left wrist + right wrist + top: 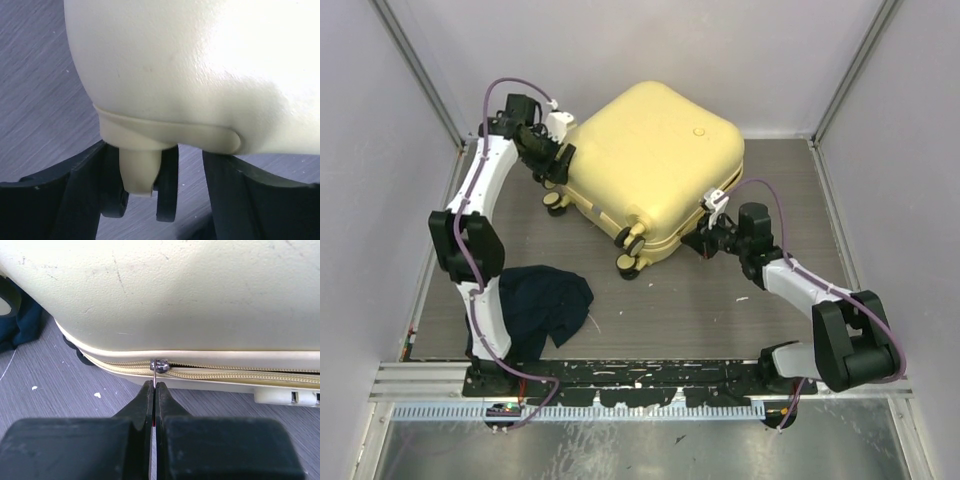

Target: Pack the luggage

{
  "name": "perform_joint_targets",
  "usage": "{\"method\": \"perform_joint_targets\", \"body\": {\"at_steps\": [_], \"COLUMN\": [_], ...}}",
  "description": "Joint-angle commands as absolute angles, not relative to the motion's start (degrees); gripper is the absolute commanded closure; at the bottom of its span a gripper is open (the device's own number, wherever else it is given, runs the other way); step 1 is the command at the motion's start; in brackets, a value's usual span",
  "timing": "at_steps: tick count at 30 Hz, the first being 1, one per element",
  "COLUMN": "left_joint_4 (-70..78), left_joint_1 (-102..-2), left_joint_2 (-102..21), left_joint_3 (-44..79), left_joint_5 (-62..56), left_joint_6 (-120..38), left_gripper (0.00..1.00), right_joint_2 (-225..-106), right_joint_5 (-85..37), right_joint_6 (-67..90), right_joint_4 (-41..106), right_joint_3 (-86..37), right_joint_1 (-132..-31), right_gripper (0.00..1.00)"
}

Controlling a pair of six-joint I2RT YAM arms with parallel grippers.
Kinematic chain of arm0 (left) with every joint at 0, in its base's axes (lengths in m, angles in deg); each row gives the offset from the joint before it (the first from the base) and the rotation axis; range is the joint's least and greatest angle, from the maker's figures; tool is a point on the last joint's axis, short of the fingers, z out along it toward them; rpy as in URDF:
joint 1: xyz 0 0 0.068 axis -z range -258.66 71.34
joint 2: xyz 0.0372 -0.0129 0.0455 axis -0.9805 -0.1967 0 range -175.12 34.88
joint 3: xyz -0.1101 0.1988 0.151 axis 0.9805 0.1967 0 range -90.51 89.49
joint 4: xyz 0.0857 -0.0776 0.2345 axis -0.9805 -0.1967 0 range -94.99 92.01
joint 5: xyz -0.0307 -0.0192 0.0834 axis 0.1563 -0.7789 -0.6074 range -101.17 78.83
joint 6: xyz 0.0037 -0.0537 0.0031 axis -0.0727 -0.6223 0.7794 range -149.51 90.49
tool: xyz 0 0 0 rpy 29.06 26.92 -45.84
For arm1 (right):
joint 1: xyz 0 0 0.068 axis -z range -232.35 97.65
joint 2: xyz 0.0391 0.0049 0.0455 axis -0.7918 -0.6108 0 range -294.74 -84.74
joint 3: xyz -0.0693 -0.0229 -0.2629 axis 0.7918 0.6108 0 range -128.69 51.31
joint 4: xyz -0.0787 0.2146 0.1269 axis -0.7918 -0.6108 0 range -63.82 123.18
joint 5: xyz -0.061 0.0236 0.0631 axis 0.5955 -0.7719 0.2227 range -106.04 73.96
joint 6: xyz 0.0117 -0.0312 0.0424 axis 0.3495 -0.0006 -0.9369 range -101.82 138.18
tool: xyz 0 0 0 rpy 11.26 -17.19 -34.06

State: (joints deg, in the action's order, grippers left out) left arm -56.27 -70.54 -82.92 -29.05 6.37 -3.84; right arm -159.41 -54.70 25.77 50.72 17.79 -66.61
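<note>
The luggage (655, 170) is a pale-yellow hard-shell suitcase lying closed and flat on the table, with small black wheels (632, 250) along its near-left side. My right gripper (707, 236) is at its near-right side. In the right wrist view this gripper (154, 386) is shut on the thin metal pull of the zipper slider (160, 365). My left gripper (552, 162) is at the suitcase's left corner. In the left wrist view it (152, 192) is open, with its fingers on either side of a black twin wheel (168, 185) under the shell (190, 70).
A dark blue garment (548, 305) lies crumpled on the grey table (700, 310) in front of the left arm's base; it also shows at the left edge of the right wrist view (20, 325). Pale walls enclose the table on three sides.
</note>
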Motion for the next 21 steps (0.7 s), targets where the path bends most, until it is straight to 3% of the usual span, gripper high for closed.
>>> {"method": "perform_joint_targets", "body": {"at_steps": [1, 3, 7, 11, 16, 21], "left_joint_4": [-54.8, -54.79, -64.77, -71.1, -66.01, -58.76], "left_joint_1": [-71.69, -72.05, -72.0, -68.16, -58.12, -51.59], "left_joint_2": [-71.77, -64.93, -56.25, -51.13, -44.85, -43.63], "left_joint_3": [-26.46, -20.61, -15.68, -11.32, -0.61, 6.42], "left_joint_5": [15.18, 15.29, 15.85, 18.66, 17.41, 7.75], "left_joint_6": [-7.12, -4.05, 7.85, 6.23, -1.17, -4.56], "left_gripper": [0.19, 0.0, 0.02, 0.02, 0.02, 0.02], "right_joint_2": [-161.25, -162.24, -163.34, -164.76, -166.32, -165.77], "right_joint_5": [-53.42, -52.28, -50.07, -47.52, -43.73, -42.22], "right_joint_6": [22.09, 21.0, 18.13, 15.38, 13.57, 13.57], "right_joint_4": [61.11, 62.35, 64.52, 67.92, 68.47, 67.47], "right_joint_3": [16.72, 16.51, 16.38, 16.07, 14.64, 14.43], "right_joint_1": [-71.45, -73.2, -78.65, -83.05, -84.68, -84.83], "right_gripper": [0.99, 0.99, 0.99, 0.99, 0.99, 0.99]}}
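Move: The upper wheel on the suitcase's front corner is about 17 cm back and 18 cm to the right of the left hand, roughly level with it; the lower front wheel sits some 5 cm nearer the base and about 11 cm lower. The left-corner wheel is right between the left fingers. From the right hand, which pinches the zipper pull 1 cm or so beyond its tips, that upper front wheel is about 16 cm left, neither ahead nor back, and some 5 cm higher. Open the left gripper fully and lift it clear of the left-corner wheel, then swing it back about 23 cm and some 7 cm right towards the upper front wheel, arcing 11 cm up before sinking about half of that and turning some 25 degrees clockwise. Meanwhile keep the right fingers shut on the zipper pull and draw it about 9 cm left, easing slightly back. ##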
